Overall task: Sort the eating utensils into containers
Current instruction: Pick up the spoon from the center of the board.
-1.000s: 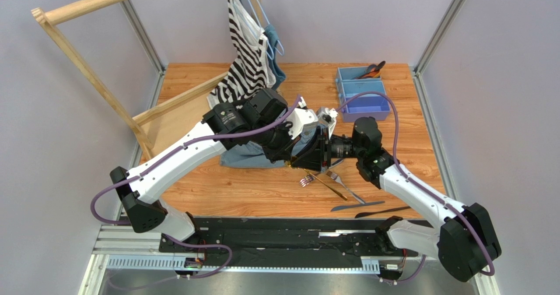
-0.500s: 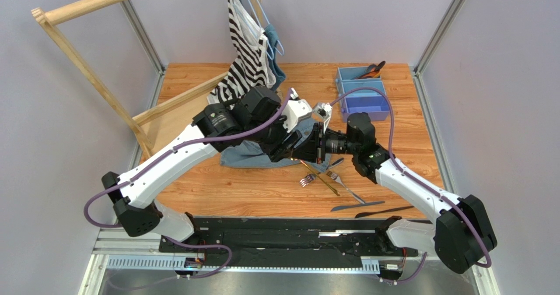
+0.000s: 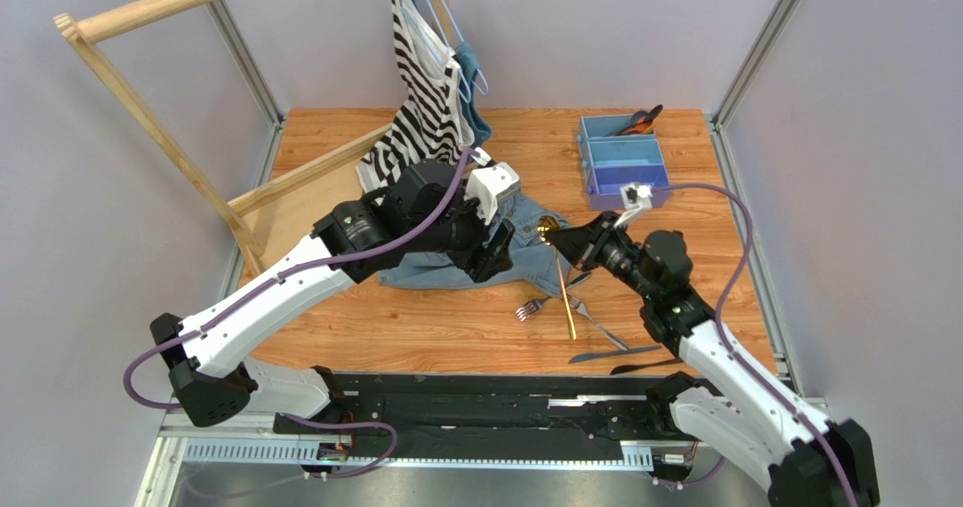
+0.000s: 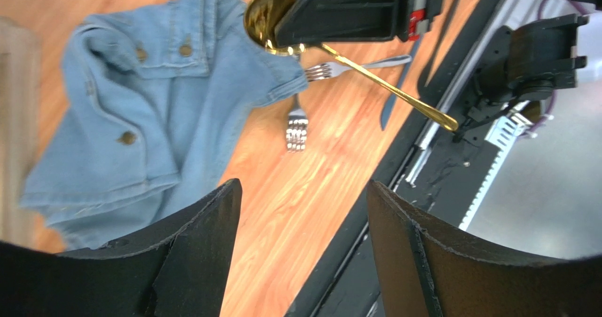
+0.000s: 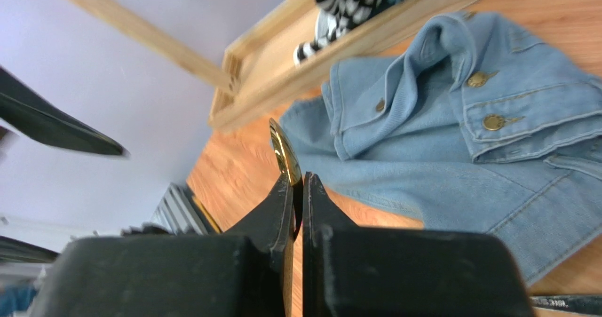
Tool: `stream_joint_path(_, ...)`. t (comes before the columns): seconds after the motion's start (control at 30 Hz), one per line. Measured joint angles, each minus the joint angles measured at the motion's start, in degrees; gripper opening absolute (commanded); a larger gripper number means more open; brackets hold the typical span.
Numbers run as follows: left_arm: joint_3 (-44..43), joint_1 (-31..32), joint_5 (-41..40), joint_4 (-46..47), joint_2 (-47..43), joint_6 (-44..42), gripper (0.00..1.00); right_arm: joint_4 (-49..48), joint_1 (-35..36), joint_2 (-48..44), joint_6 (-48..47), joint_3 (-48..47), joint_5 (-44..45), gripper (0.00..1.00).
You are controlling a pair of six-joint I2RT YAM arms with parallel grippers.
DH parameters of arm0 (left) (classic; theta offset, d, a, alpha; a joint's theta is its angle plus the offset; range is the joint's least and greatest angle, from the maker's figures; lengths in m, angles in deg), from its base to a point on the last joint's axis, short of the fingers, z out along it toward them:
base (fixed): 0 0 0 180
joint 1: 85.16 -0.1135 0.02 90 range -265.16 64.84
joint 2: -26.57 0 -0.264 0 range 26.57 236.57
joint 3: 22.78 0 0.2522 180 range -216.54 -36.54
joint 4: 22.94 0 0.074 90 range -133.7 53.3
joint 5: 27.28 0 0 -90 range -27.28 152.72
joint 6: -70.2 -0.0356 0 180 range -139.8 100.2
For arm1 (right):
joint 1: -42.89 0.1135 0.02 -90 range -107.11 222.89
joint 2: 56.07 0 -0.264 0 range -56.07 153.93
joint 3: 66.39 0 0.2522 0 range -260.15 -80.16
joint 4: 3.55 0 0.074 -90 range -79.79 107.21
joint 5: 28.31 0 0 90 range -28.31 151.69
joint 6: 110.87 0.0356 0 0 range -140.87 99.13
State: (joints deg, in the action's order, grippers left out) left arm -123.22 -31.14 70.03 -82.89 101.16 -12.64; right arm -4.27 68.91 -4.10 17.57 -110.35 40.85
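My right gripper [image 3: 573,240] [image 5: 297,179] is shut on a gold spoon [image 3: 564,293] [image 5: 285,150] near its bowl. The spoon hangs above the table with its handle [image 4: 396,91] pointing toward the near edge. My left gripper [image 3: 497,254] [image 4: 304,190] stands open and empty to the left, over a denim shirt [image 3: 435,264]. Two silver forks [image 3: 527,307] [image 3: 596,318] lie on the wood below the spoon, with two dark knives [image 3: 616,355] [image 3: 661,364] nearer the front edge. The light blue tray [image 3: 588,160] sits at the back right, with orange and black utensils [image 3: 642,119] in its far compartment.
The denim shirt [image 4: 134,98] [image 5: 459,155] is spread across the table's middle. A wooden rack [image 3: 170,135] leans at the left, with a striped garment [image 3: 421,90] on a hanger. The black rail [image 3: 486,400] runs along the near edge.
The right gripper shut on the gold spoon, and the left gripper opened and let it go. The right arm swung right with the spoon while the left arm drew back left.
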Motion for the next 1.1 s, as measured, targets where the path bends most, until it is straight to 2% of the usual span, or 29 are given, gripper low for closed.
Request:
stream_joint_path(0.17,6.16,0.0,6.88,8.09,0.17,4.63,0.73,-2.45,-0.02,-14.93,7.41,7.1,10.71,0.0)
stream_joint_path(0.33,7.5,0.0,14.84,17.2,3.1,9.81,0.73,-3.91,-0.22,-25.75,14.75,13.77,18.34,0.0)
stream_joint_path(0.47,7.98,0.04,20.39,24.37,6.03,14.08,0.73,-3.76,-0.24,-29.57,18.36,15.47,21.99,0.0)
stream_joint_path(0.63,6.75,1.6,23.58,27.58,11.65,16.81,0.71,-4.28,-0.24,-30.32,20.35,15.58,22.97,0.0)
stream_joint_path(0.67,6.43,2.08,24.11,28.0,12.81,17.09,0.62,-4.28,-0.22,-30.32,20.55,15.58,23.02,0.0)
stream_joint_path(0.73,5.44,3.28,24.96,28.39,15.37,17.62,0.54,-4.31,-0.22,-30.32,20.79,15.58,23.12,0.0)
stream_joint_path(0.93,3.93,5.66,25.27,28.33,18.56,18.25,0.38,-4.04,-0.22,-30.4,20.35,15.56,23.34,0.0)
stream_joint_path(0.97,3.78,5.77,25.27,28.3,18.56,18.25,0.3,-4.02,-0.24,-30.4,20.31,15.56,23.32,0.0)
stream_joint_path(1.03,3.65,5.9,25.2,28.11,18.58,18.14,0.2,-3.61,-0.22,-30.08,19.87,14.91,22.95,0.0)
stream_joint_path(1.07,3.54,5.84,25.4,27.8,18.67,18.12,0.08,-3.34,-0.22,-29.7,19.41,14.27,22.64,0.0)
stream_joint_path(1.1,3.21,5.6,25.66,27.56,18.84,18.16,0.02,-3.23,-0.22,-29.05,18.69,13.44,22.25,0.0)
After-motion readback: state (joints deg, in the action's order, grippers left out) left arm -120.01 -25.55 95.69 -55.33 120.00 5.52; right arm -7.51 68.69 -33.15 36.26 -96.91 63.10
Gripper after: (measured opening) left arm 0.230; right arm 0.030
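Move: The spoon is in the right gripper, held by its bowl, with its middle about 8 cm back from that hand, 2 cm to its right and level with it. From the open left gripper, the spoon lies about 11 cm right, 3 cm back and 9 cm lower. On the table some 27 cm below the left hand, the near fork is 14 cm right and 4 cm ahead. The denim jacket is 17 cm ahead and 3 cm left. Bring the left gripper about 14 cm to the right, with some 5 cm back and 5 cm down, fingers wide until it reaches the spoon's handle, then close them around it. Turn the left wrist some 30 degrees, partly clockwise, on the way. Meanwhile draw the right hand some 8 cm right and 5 cm up, rolling its left side upward and swinging clockwise, still pinching the bowl. ##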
